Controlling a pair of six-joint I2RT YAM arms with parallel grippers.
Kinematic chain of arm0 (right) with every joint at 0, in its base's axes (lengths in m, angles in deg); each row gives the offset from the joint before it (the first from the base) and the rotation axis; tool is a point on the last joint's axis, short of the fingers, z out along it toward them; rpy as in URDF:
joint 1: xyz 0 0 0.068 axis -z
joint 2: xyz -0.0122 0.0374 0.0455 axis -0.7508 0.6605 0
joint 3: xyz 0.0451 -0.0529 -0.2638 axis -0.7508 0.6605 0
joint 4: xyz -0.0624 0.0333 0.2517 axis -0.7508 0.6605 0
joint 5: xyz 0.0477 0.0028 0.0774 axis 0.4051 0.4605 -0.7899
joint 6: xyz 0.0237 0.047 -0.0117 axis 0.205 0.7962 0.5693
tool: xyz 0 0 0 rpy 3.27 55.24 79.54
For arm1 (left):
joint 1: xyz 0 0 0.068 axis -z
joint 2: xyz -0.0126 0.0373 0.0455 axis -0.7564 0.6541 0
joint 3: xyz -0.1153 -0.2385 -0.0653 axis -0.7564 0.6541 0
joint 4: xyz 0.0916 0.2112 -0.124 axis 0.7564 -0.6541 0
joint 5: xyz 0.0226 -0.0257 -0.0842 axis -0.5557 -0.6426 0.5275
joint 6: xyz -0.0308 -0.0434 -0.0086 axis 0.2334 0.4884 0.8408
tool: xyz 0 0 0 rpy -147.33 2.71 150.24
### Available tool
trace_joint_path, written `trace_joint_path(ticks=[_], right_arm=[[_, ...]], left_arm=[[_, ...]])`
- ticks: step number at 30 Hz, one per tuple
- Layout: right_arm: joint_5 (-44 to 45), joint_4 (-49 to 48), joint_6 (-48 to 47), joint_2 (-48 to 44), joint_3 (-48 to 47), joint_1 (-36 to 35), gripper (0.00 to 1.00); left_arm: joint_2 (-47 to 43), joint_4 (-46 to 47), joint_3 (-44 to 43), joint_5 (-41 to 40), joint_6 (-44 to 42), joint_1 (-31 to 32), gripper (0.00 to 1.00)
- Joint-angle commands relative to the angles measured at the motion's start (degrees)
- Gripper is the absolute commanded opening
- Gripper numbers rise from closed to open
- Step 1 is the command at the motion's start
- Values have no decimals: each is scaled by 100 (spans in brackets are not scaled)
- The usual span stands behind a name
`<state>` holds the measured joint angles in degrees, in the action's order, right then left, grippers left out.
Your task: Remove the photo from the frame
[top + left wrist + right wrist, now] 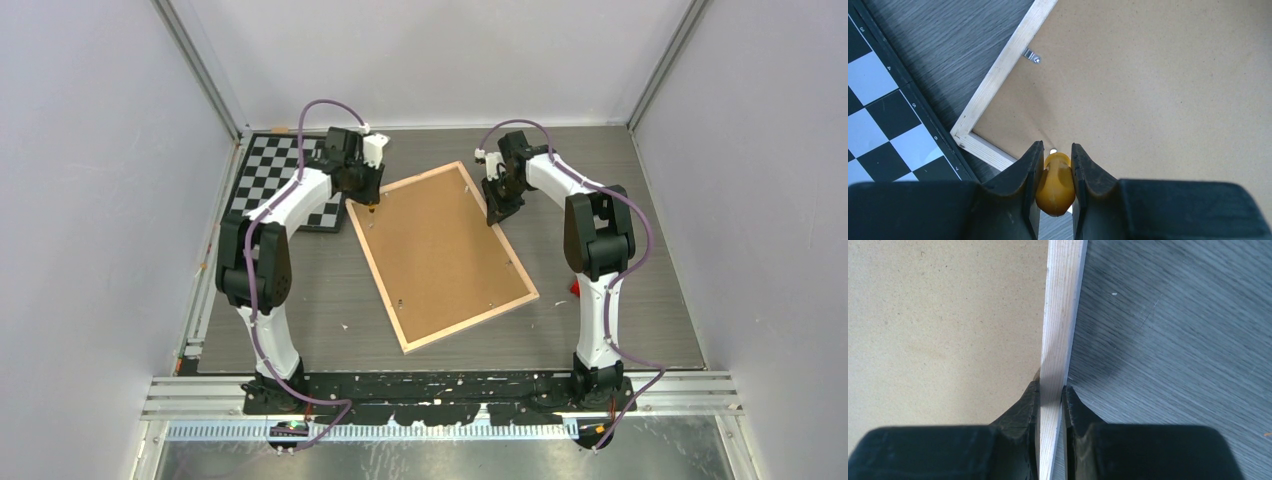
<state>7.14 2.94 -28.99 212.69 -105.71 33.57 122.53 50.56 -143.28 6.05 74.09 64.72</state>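
Note:
The frame (440, 255) lies face down on the dark table, its brown fibreboard back (1148, 90) up inside a pale wood rim (998, 75). The photo is hidden under that panel. My left gripper (372, 205) hangs over the frame's far left corner. In the left wrist view that gripper (1056, 147) is shut on a small yellow-orange tool (1055, 182), whose tip points down at the panel just inside the rim. My right gripper (493, 218) is at the frame's right long side; seen from the right wrist, it (1050, 387) is shut on the wood rim (1063, 315).
A black-and-white checkerboard (270, 175) lies at the far left, its edge close to the frame's corner (883, 115). A small metal tab (1032, 56) sits on the rim's inner side. A small red object (574, 290) lies beside the right arm. Grey walls enclose the table.

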Motion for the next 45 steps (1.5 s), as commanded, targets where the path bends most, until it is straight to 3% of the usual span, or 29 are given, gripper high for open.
trace_joint_path(ticks=[1,13,21,27,35,41,45], right_arm=[[241,-10,-248,267,228,12,0],[756,387,-2102,4,287,324,1],[317,1059,-3580,447,-824,624,1],[-3,1352,-4668,782,-1358,216,1],[-155,906,-4753,996,-1636,-333,1],[-189,-199,-4669,1036,-1700,-398,1],[-82,-1299,-4125,871,-1735,-384,21]], left_arm=[[-396,369,-46,227,136,-74,0],[-748,-63,-102,437,251,-192,0],[-853,-228,-87,424,403,-315,0],[-888,-333,-100,494,417,-348,0],[-1012,-436,95,789,198,-379,0],[-1134,-374,282,1117,204,-400,0],[-1135,-134,261,1381,703,-397,0]])
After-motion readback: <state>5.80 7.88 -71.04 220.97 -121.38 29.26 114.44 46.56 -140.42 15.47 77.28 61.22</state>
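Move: The screwdriver in the left hand points down at the left-edge clip, about 9 cm below the hand and 1 cm to its left. The top-edge clip that will come under it is about 8 cm ahead, 2 cm right and 9 cm down; the chessboard's middle is some 19 cm left, 11 cm ahead, 10 cm down. The right hand still pinches the frame's right edge, with the frame's middle about 12 cm left, 9 cm back and 1 cm below. Keeping its pinch on the wooden edge, the right hand turns the frame counter-clockwise some 45 degrees, staying low as it first swings about 6 cm right and a little forward, then sweeps back left past its starting place and pushes forward at the end. The left hand, fingers still shut on the screwdriver, first lifts about 4 cm off the left-edge clip to clear the turning frame, then stays high and eases back about 3 cm over where the top-edge clip comes round. ##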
